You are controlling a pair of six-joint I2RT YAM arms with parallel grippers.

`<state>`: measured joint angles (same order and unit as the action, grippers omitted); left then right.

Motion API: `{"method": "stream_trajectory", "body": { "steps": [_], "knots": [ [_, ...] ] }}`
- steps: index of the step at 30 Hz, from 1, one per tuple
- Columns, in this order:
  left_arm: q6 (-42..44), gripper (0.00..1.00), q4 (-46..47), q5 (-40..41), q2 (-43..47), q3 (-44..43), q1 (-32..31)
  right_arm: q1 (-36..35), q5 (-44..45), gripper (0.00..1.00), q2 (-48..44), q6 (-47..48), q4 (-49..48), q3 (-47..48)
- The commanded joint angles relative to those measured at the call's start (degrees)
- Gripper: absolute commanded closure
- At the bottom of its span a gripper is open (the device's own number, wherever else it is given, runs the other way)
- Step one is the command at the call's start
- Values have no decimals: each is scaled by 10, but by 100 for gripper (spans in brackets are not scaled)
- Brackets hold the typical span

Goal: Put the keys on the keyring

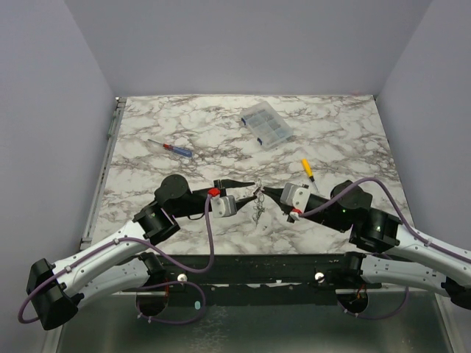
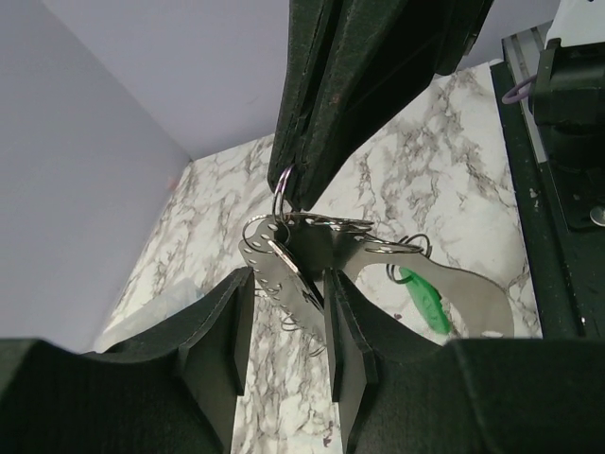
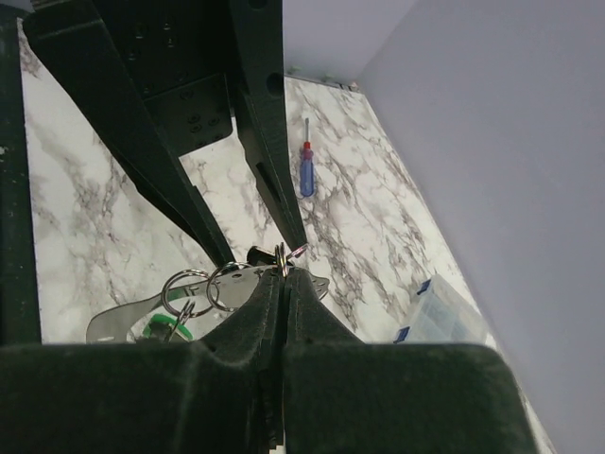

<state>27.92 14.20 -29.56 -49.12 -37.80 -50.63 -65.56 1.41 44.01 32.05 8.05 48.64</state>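
Note:
A small keyring point(image 3: 281, 255) is pinched at the tips of my right gripper point(image 3: 284, 274), which is shut on it. Silvery keys point(image 2: 276, 270) and extra rings point(image 3: 189, 291) hang from it, along with a green tag point(image 2: 425, 298). In the top view this cluster point(image 1: 257, 209) dangles high above the marble between both grippers. My left gripper point(image 2: 285, 284) is open. One flat key lies in the gap and leans against the right finger point(image 2: 348, 326). The left gripper point(image 1: 250, 184) faces my right gripper point(image 1: 266, 193) tip to tip.
A blue-and-red screwdriver point(image 1: 171, 148) lies at the back left and a yellow-handled one point(image 1: 307, 169) behind the right arm. A clear compartment box point(image 1: 265, 125) sits at the back centre. Grey walls close in the marble table point(image 1: 184, 125) on three sides.

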Motion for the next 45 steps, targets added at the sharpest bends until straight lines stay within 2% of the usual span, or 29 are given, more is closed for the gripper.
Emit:
{"method": "stream_trajectory", "body": {
  "steps": [1,6,9,10,13,18,29,45],
  "knots": [
    [-4,59,22,-17,8,9,-2,-3,-37,99,-7,-17,-32,-2],
    [-9,60,28,-30,10,11,-1,-3,-40,99,-3,-20,-43,-7],
    [-11,67,28,-31,10,10,-2,-3,-42,99,1,-19,-44,-4],
    [-11,73,29,-30,10,10,-1,-3,-43,99,3,-18,-45,-2],
    [-10,100,29,-27,10,9,-1,-3,-45,99,5,-17,-48,-1],
    [-10,100,29,-26,11,9,-1,-3,-43,99,3,-23,-74,-12],
    [-12,100,29,-44,11,8,-1,-3,-27,99,3,-57,-217,-80],
    [-5,100,29,6,21,12,-1,-3,34,99,-19,-54,-185,-88]
  ]
}}
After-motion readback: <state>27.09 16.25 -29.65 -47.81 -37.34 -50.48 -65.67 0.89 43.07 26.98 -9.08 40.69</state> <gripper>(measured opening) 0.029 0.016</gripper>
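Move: The split ring I mean to pinch already stands edge-on between my open left fingertips, its middle about 1 cm to the right of my left hand point and level with it. The ring my right fingers already hold is roughly 2 cm to the right and 1 cm above. The metal strip hangs some 5 cm lower and 2 cm back. From my right hand point, the split ring lies about 1 cm to the left and 1 cm lower. I shut my left fingers on the split ring almost in place and keep the pinch. My right hand, still gripping its own ring, works in about 2 cm to the left against the bunch, its fingertips tipping up some 10 degrees, then eases back right by nearly 1 cm while both hands rise a little. ##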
